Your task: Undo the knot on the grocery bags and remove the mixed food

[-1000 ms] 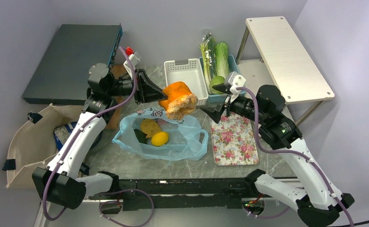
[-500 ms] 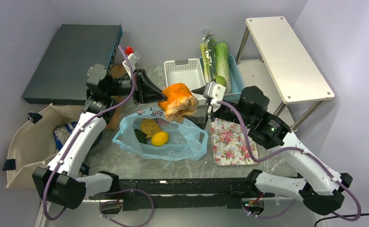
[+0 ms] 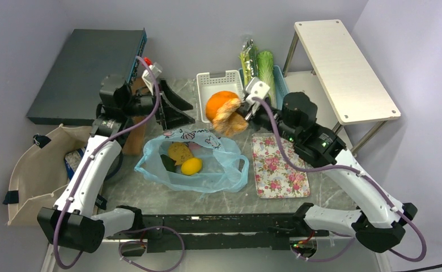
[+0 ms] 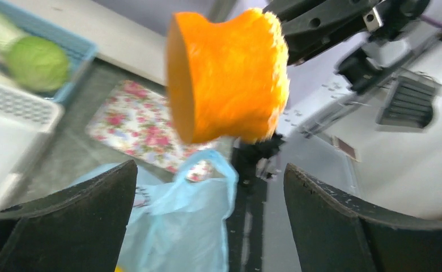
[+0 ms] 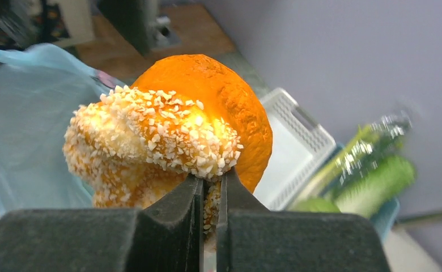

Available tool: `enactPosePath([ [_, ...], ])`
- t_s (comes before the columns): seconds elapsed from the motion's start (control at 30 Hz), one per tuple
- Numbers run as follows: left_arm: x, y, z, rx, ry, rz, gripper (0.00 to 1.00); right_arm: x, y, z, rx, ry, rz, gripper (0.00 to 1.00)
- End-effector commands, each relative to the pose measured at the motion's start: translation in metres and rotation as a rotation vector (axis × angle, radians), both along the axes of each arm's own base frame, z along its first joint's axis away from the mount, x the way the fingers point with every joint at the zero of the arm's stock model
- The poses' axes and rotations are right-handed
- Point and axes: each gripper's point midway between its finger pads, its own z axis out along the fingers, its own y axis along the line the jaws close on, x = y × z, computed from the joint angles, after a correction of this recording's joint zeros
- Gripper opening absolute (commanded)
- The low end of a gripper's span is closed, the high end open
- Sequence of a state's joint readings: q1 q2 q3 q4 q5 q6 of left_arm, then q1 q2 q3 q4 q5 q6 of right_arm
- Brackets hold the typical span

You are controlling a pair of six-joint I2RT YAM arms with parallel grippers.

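The orange doughnut with a crumb-coated side hangs in the air in front of the white basket. My right gripper is shut on its lower edge. To its left, my left gripper stands open and empty, and the doughnut shows beyond its fingers. The light-blue plastic bag lies open on the table, holding a brown bread slice, a dark avocado and a yellow fruit. No knot shows; its handle loops lie apart.
A beige canvas tote lies left, with a blue chip bag inside. A blue basket at the back holds green stalks, napa cabbage and a round cabbage. A floral mat lies right, a shelf beyond.
The left gripper opened, let go of the doughnut and drew back left. The right gripper came in, shut on the doughnut and carried it back and to the right.
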State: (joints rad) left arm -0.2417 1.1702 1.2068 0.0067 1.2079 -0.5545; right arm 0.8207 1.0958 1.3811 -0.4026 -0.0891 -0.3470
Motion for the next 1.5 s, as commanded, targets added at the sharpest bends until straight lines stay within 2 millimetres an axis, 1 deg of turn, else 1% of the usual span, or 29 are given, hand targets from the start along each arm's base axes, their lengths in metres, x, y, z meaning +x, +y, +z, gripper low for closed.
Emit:
enactPosePath([
  [0.0,0.023,0.027,0.004,0.095,-0.144,0.144,0.99,0.012,-0.056,-0.008,0.006,0.125,-0.178,0.00],
  [0.03,0.024,0.029,0.002,0.118,-0.154,0.160,0.99,0.017,-0.071,-0.018,-0.021,0.149,-0.218,0.00],
  [0.07,0.024,0.031,0.002,0.132,-0.184,0.167,0.99,0.018,-0.083,-0.033,-0.063,0.179,-0.248,0.00],
  [0.17,0.020,0.033,0.002,0.140,-0.220,0.174,0.99,0.019,-0.120,-0.088,-0.194,0.317,-0.314,0.00],
  [0.2,0.018,0.033,0.001,0.139,-0.218,0.173,0.99,0.020,-0.133,-0.101,-0.220,0.358,-0.339,0.00],
  [0.23,0.017,0.033,-0.001,0.138,-0.215,0.171,0.99,0.020,-0.144,-0.119,-0.252,0.409,-0.353,0.00],
  [0.3,0.015,0.033,-0.004,0.136,-0.210,0.168,0.99,0.019,-0.162,-0.148,-0.315,0.486,-0.363,0.00],
  [0.43,0.010,0.034,-0.012,0.161,-0.207,0.144,0.99,0.009,-0.183,-0.212,-0.489,0.606,-0.337,0.08],
  [0.47,0.011,0.035,-0.015,0.182,-0.235,0.140,0.99,0.007,-0.188,-0.224,-0.511,0.628,-0.332,0.08],
  [0.53,0.006,0.038,-0.025,0.221,-0.233,0.126,1.00,0.005,-0.193,-0.245,-0.550,0.661,-0.318,0.09],
  [0.6,0.001,0.041,-0.034,0.276,-0.331,0.102,0.99,0.007,-0.196,-0.259,-0.579,0.668,-0.312,0.09],
  [0.67,-0.008,0.046,-0.053,0.353,-0.418,0.072,0.99,0.009,-0.200,-0.276,-0.610,0.683,-0.308,0.09],
  [0.73,-0.019,0.053,-0.079,0.446,-0.497,0.032,0.99,0.006,-0.203,-0.293,-0.640,0.729,-0.291,0.10],
  [0.8,-0.028,0.060,-0.103,0.532,-0.548,-0.013,0.99,0.006,-0.205,-0.306,-0.648,0.763,-0.282,0.13],
  [0.87,-0.038,0.067,-0.122,0.592,-0.584,-0.056,0.98,0.009,-0.208,-0.315,-0.657,0.760,-0.282,0.15],
  [0.9,-0.038,0.070,-0.129,0.626,-0.603,-0.056,0.98,0.011,-0.210,-0.318,-0.661,0.755,-0.286,0.17],
  [0.93,-0.038,0.073,-0.136,0.654,-0.619,-0.058,0.97,0.013,-0.210,-0.320,-0.662,0.752,-0.287,0.21],
  [0.97,-0.039,0.076,-0.144,0.680,-0.636,-0.063,0.97,0.015,-0.209,-0.320,-0.662,0.754,-0.287,0.26],
  [1.0,-0.040,0.078,-0.155,0.710,-0.646,-0.073,0.96,0.015,-0.209,-0.320,-0.659,0.760,-0.285,0.34],
  [1.1,-0.040,0.085,-0.178,0.795,-0.707,-0.100,0.91,0.017,-0.207,-0.317,-0.648,0.771,-0.283,0.54],
  [1.17,-0.038,0.085,-0.186,0.821,-0.751,-0.096,0.88,0.020,-0.205,-0.309,-0.631,0.764,-0.289,0.65],
  [1.23,-0.036,0.081,-0.192,0.830,-0.789,-0.106,0.83,0.026,-0.203,-0.297,-0.606,0.743,-0.302,0.73],
  [1.3,-0.032,0.073,-0.199,0.850,-0.823,-0.126,0.77,0.033,-0.199,-0.282,-0.575,0.718,-0.309,0.76],
  [1.37,-0.027,0.062,-0.206,0.883,-0.845,-0.146,0.68,0.040,-0.195,-0.270,-0.543,0.691,-0.316,0.78],
  [1.43,-0.019,0.053,-0.212,0.909,-0.843,-0.140,0.59,0.045,-0.189,-0.259,-0.505,0.663,-0.314,0.81],
  [1.47,-0.014,0.050,-0.216,0.922,-0.839,-0.139,0.56,0.048,-0.186,-0.251,-0.481,0.649,-0.314,0.82],
])
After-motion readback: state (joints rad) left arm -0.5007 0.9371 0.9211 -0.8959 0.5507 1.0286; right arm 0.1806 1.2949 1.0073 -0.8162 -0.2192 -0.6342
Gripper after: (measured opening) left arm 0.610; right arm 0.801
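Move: Below the right hand, which holds the crumb-topped bread, the floral tray's middle lies some 21 cm to its right, level fore-and-aft and about 37 cm down; the plastic bag's middle is about 17 cm left of this hand, and the blue basket 32 cm ahead and 14 cm right. The lemon sits in the bag about 34 cm below the left hand, 2 cm back and 2 cm left; the speckled yellow food is 4 cm left of the lemon and 5 cm farther out, the dark green piece 8 cm left of it. Swinging right about 21 cm and sinking some 32 cm, the right arm carries the bread from above the bag's side to the floral tray, its wrist tipping to point mostly down; it opens, lets go and rises about 3 cm. Meanwhile the emptied left hand drops about 21 cm towards the bag's opening, drifting left and slightly back, tips its fingers down-right over the lemon and its neighbours, and begins to close. ##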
